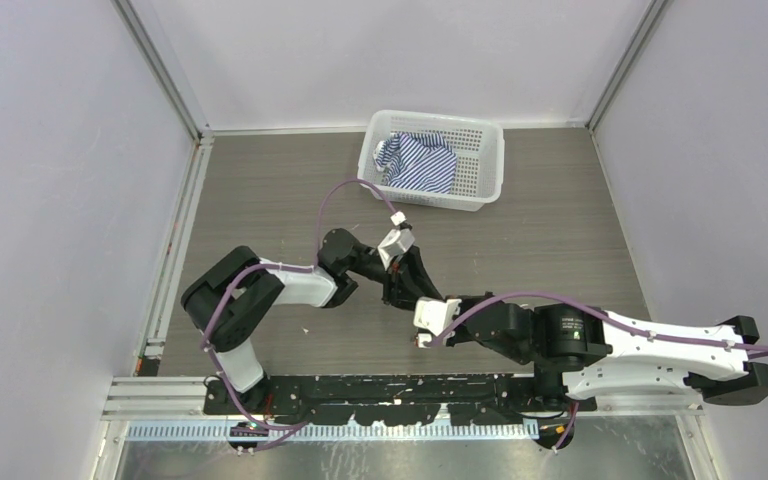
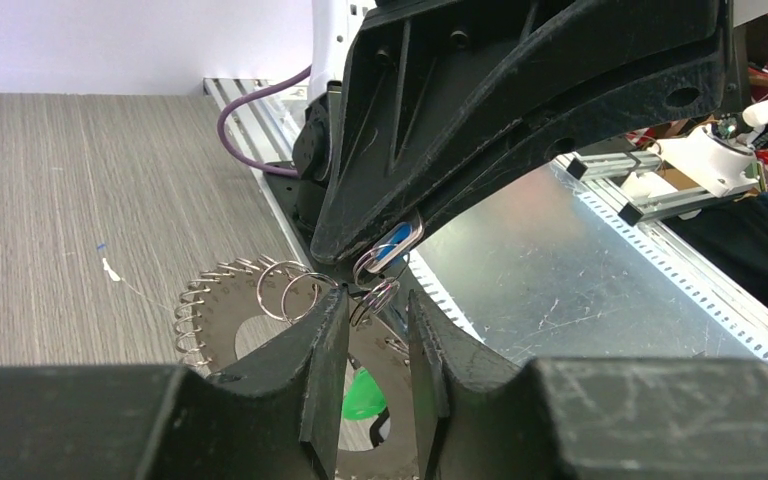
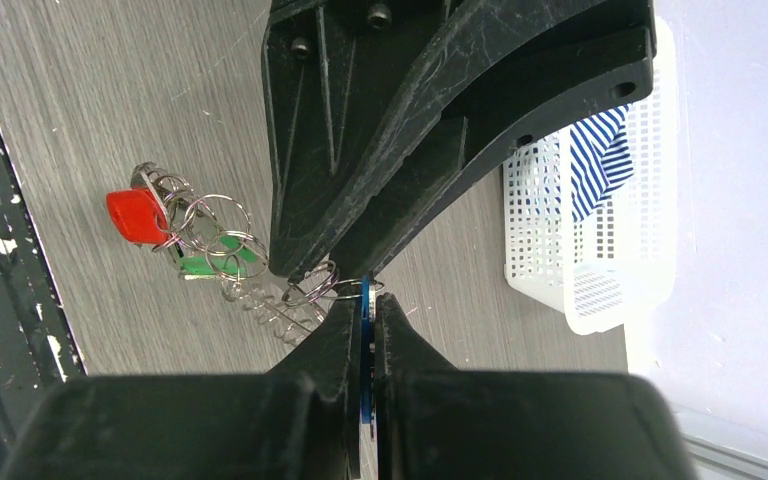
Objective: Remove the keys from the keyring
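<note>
The keyring (image 2: 245, 330) hangs well above the table, a thin metal disc rimmed with small wire loops (image 3: 265, 300). My right gripper (image 3: 367, 298) is shut on a blue key (image 3: 365, 340), held edge-on above the ring. That blue key (image 2: 393, 243) also shows in the left wrist view. My left gripper (image 2: 378, 298) faces it tip to tip, jaws a little apart. A small split ring (image 2: 377, 300) sits in the gap. A red key (image 3: 137, 216) and a green key head (image 3: 208, 264) hang on the ring. In the top view both grippers (image 1: 405, 297) meet mid-table.
A white plastic basket (image 1: 483, 172) with a blue-striped cloth (image 1: 420, 160) stands at the back of the table. The metal base rail (image 1: 360, 400) runs along the near edge. Grey walls close in both sides.
</note>
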Robot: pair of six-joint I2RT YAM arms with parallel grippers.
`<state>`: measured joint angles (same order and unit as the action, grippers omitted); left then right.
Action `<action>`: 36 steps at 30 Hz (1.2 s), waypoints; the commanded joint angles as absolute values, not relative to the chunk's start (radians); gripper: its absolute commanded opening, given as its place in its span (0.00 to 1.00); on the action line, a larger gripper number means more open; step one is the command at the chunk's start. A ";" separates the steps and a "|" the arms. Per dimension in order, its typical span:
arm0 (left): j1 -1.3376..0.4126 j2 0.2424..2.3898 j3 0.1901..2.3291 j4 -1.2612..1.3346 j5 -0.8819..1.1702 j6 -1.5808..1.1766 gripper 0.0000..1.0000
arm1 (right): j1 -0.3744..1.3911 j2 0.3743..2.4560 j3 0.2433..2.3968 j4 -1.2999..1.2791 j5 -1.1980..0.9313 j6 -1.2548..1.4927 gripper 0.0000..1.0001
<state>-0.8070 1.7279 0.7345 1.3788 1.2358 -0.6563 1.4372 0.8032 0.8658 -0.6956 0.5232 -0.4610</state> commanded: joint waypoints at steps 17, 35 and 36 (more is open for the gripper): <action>-0.830 1.753 0.782 1.432 1.230 -0.690 0.10 | 1.442 0.796 0.925 -0.643 0.586 -0.436 0.01; -0.807 1.670 0.675 1.431 1.055 -0.597 0.00 | 1.467 0.763 0.888 -0.778 0.624 -0.326 0.01; -0.805 1.660 0.664 1.431 1.036 -0.583 0.00 | 1.470 0.765 0.880 -0.780 0.628 -0.324 0.01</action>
<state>-0.8158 1.7321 0.6968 1.3792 1.1267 -0.6403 1.4540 0.7856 0.8734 -0.7860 0.5800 -0.3565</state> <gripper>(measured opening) 0.017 0.055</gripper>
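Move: The left hand's half-open fingers already straddle the small linked rings, which sit at its tips about 1 cm to its right and level with it; the blue key they hang on is roughly 3 cm right, 1 cm back and 1 cm above. The big toothed ring hangs some 3 cm back, 1 cm right and 6 cm below. From the right hand, already pinching the blue key, the small rings lie about 2 cm left and 1 cm back, level. The left hand eases barely half a centimetre back and to the right, into the small rings by the blue key, and shuts its fingers fully so the tips pinch a ring, then draws about 1 cm forward and slightly down, turning some 5 degrees counter-clockwise. The right hand keeps its shut grip on the blue key and, late on, draws about 2 cm to the right and a little down, turning about 5 degrees clockwise, so the hands pull apart across the rings. ##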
